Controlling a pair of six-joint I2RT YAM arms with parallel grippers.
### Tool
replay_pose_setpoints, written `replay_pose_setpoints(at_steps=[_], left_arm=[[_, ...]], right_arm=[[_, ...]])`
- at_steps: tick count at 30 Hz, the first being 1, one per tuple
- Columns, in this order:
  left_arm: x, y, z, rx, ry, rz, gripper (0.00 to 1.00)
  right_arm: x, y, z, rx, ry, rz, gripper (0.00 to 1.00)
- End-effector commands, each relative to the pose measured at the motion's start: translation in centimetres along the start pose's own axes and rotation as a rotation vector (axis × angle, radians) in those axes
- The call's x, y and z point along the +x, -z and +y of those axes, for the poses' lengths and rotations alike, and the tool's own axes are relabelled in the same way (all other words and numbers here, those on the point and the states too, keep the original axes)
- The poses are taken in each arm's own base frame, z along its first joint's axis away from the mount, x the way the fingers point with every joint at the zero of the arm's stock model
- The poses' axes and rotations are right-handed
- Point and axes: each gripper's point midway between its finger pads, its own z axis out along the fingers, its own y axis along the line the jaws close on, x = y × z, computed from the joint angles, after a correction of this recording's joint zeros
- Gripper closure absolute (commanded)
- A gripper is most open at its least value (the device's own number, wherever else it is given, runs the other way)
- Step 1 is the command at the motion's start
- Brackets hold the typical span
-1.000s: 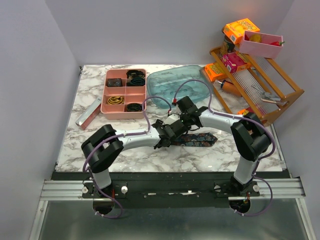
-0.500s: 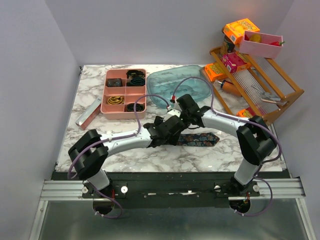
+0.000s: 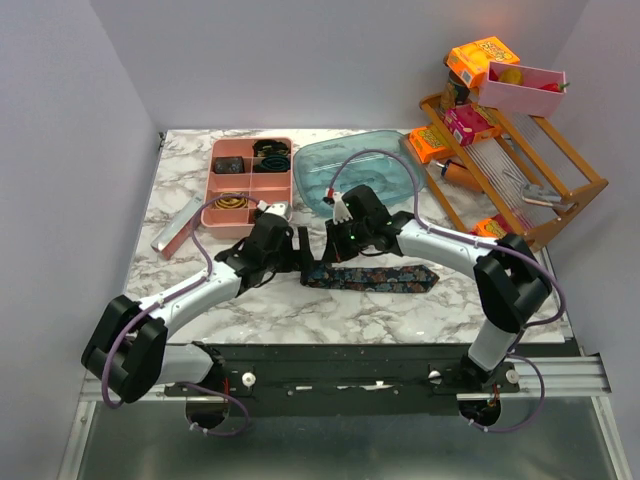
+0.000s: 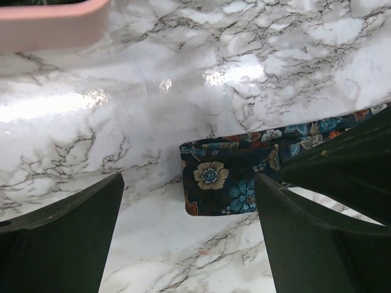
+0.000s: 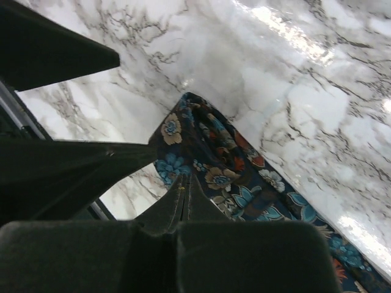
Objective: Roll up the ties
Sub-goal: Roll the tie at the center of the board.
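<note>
One tie (image 3: 385,278), dark with a floral print, lies flat across the marble table in front of the arms, its narrow squared end to the left. My left gripper (image 3: 300,250) is open just left of that end. In the left wrist view the tie end (image 4: 223,183) lies flat between the spread fingers (image 4: 67,238), untouched. My right gripper (image 3: 335,245) is over the same end. In the right wrist view its fingers (image 5: 185,183) are shut together, tips above the tie (image 5: 232,165); no fabric shows between them.
A pink compartment tray (image 3: 209,190) with rolled items stands at the back left; its rim shows in the left wrist view (image 4: 55,24). A teal tray (image 3: 360,165) sits behind the grippers. A wooden rack (image 3: 560,190) with boxes is at the right, a pink bar (image 3: 178,228) at the left.
The left arm has swung left and stretched out, uncovering the tie's left end. The right gripper has shifted slightly left and back. The tie now reaches further left.
</note>
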Motion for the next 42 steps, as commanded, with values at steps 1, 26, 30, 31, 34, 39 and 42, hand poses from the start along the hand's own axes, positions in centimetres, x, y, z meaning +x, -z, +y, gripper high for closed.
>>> replay_pose_setpoints(at_steps=[1,26,30,31,34,39,42], left_arm=[[0.1,0.5,-2.2,0.264,0.142,0.037,0.03],[4.0,-3.2,-1.7,0.463,0.356,0.105,0.23],[4.7,-3.7,-2.8,0.478,0.353,0.134,0.33],[4.8,-3.7,-3.0,0.482,0.357,0.135,0.34],[5.2,-3.9,-3.6,0.487,0.357,0.140,0.40],[5.1,-4.1,-3.3,0.463,0.363,0.114,0.56],[4.9,-4.2,-3.1,0.447,0.359,0.103,0.62]], right_arm=[[-0.5,-1.0,1.2,-0.051,0.004,0.008,0.99],[4.8,-3.7,-3.2,0.116,-0.071,0.165,0.99],[4.5,-3.6,-3.2,0.121,-0.071,0.157,0.99],[4.5,-3.6,-3.3,0.124,-0.074,0.156,0.99],[4.2,-3.5,-3.2,0.129,-0.074,0.147,0.99],[4.0,-3.4,-3.2,0.129,-0.072,0.139,0.99],[3.8,-3.4,-3.1,0.127,-0.069,0.136,0.99]])
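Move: The tie's rolled end lies about 3 cm back, 4 cm to the right and 6 cm below my left hand. The unrolled strip's middle is some 14 cm farther right of the roll, level with it. The cable organizer sits about 15 cm ahead and 12 cm left of my left hand, the teal tray roughly 19 cm ahead and 12 cm right. From my closed right hand the roll is about 2 cm back, 2 cm left and 6 cm below. I sink my open left hand about 5 cm, then carry it some 5 cm to the right over the rolled end, tipping its left side down about 30 degrees and closing the fingers to under half open around the silk. Meanwhile I lower my shut right fingertips about 5 cm onto the tie, at the roll's inner side. ##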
